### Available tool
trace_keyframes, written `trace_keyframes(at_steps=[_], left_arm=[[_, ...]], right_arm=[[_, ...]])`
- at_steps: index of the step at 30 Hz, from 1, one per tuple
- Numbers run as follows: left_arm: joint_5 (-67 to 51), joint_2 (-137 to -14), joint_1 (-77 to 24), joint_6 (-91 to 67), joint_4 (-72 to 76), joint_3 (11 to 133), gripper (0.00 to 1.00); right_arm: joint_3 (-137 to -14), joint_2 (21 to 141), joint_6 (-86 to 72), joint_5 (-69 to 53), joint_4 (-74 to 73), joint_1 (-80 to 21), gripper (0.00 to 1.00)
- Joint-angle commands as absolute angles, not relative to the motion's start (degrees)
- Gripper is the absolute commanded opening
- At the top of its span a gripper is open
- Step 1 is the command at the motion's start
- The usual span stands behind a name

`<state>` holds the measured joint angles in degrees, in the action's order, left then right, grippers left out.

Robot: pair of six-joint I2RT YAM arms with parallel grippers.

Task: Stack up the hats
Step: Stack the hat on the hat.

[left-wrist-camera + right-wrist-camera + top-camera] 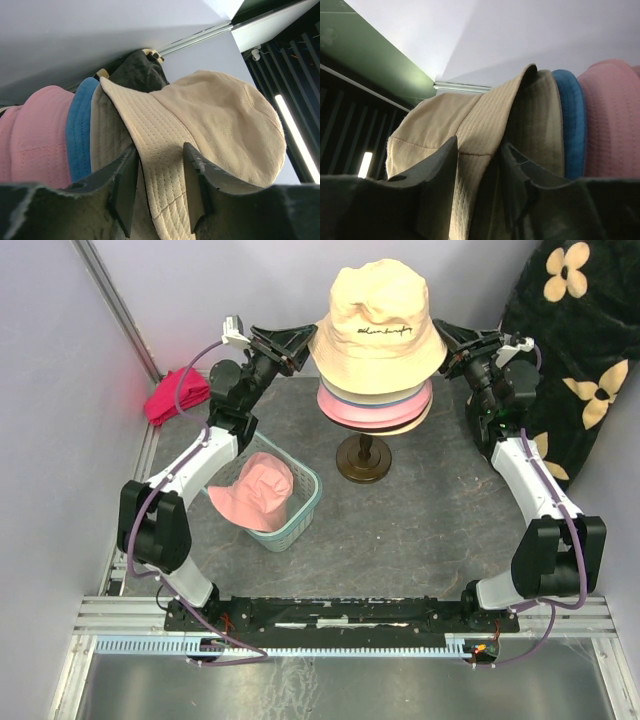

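A beige hat [378,320] tops a stack of hats on a dark stand [363,460], over a blue hat [80,130] and a pink hat [375,410]. My left gripper [300,345] is at the beige hat's left brim. In the left wrist view the quilted brim [165,170] runs between the open fingers of that gripper [160,150] with a gap on the left side. My right gripper [452,350] is at the right brim; the brim [470,150] lies between its open jaws [479,145], against one finger only. A second pink hat [255,490] lies in a basket.
The teal basket [310,485] stands left of the stand, by the left arm. A magenta cloth bundle [175,395] lies at the far left by the wall. A black flowered blanket [580,340] hangs at the right. Walls close in on both sides.
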<state>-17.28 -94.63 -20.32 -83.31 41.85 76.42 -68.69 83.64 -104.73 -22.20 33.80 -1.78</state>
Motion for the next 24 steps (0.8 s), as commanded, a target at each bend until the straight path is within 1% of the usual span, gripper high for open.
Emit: trace_keyframes(at_steps=[1,2,4,8,10,16,19,24], left_arm=[[-19.2,-95.0,-20.2,-86.4,47.9,75.5,0.42],[-19.1,-94.9,-20.2,-86.6,48.3,75.1,0.37],[-19.1,-95.0,-20.2,-87.0,49.0,74.5,0.29],[-18.8,-95.0,-20.2,-87.7,50.0,73.6,0.18],[-18.6,-94.9,-20.2,-87.8,50.1,73.0,0.15],[-18.2,-94.7,-20.3,-88.2,50.2,71.2,0.07],[-17.5,-94.2,-20.5,-88.3,50.0,69.6,0.03],[-16.4,-93.5,-21.2,-87.2,45.8,68.7,0.03]], right_arm=[[-67.8,84.0,-106.8,-21.7,39.9,-2.1,0.39],[-67.6,84.0,-107.2,-21.6,40.2,-2.1,0.33],[-67.2,84.1,-107.3,-21.5,40.4,-2.1,0.25],[-66.4,83.9,-107.4,-21.4,40.3,-2.1,0.14],[-66.0,83.9,-107.4,-21.3,40.4,-2.1,0.09],[-65.4,84.3,-107.4,-21.3,40.5,-2.1,0.02],[-65.0,84.7,-107.2,-21.3,40.6,-2.1,0.02],[-64.4,85.2,-106.9,-21.3,40.7,-2.1,0.02]])
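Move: The cream hat with lettering, top of the stack, has its middle some 14 cm to the left hand's right, about 1 cm ahead and 3 cm above it. Under it, on the same line, are the blue hat about 3 cm below the left hand's height and the two pink hats some 6 cm below. From the right hand the cream hat's middle is about 13 cm left, 1 cm ahead and 3 cm higher, with the blue hat again some 3 cm lower and the pink hats 6 cm lower. The cream hat's brim, standing between half-open fingers on both sides, gets pinched as the two grippers close on it almost together. Both hands sink towards the stack: the right about 1.5 cm, mostly while closing, and the left some 3 cm, most of it a downward tug after its fingers have shut. The wrists barely turn. ##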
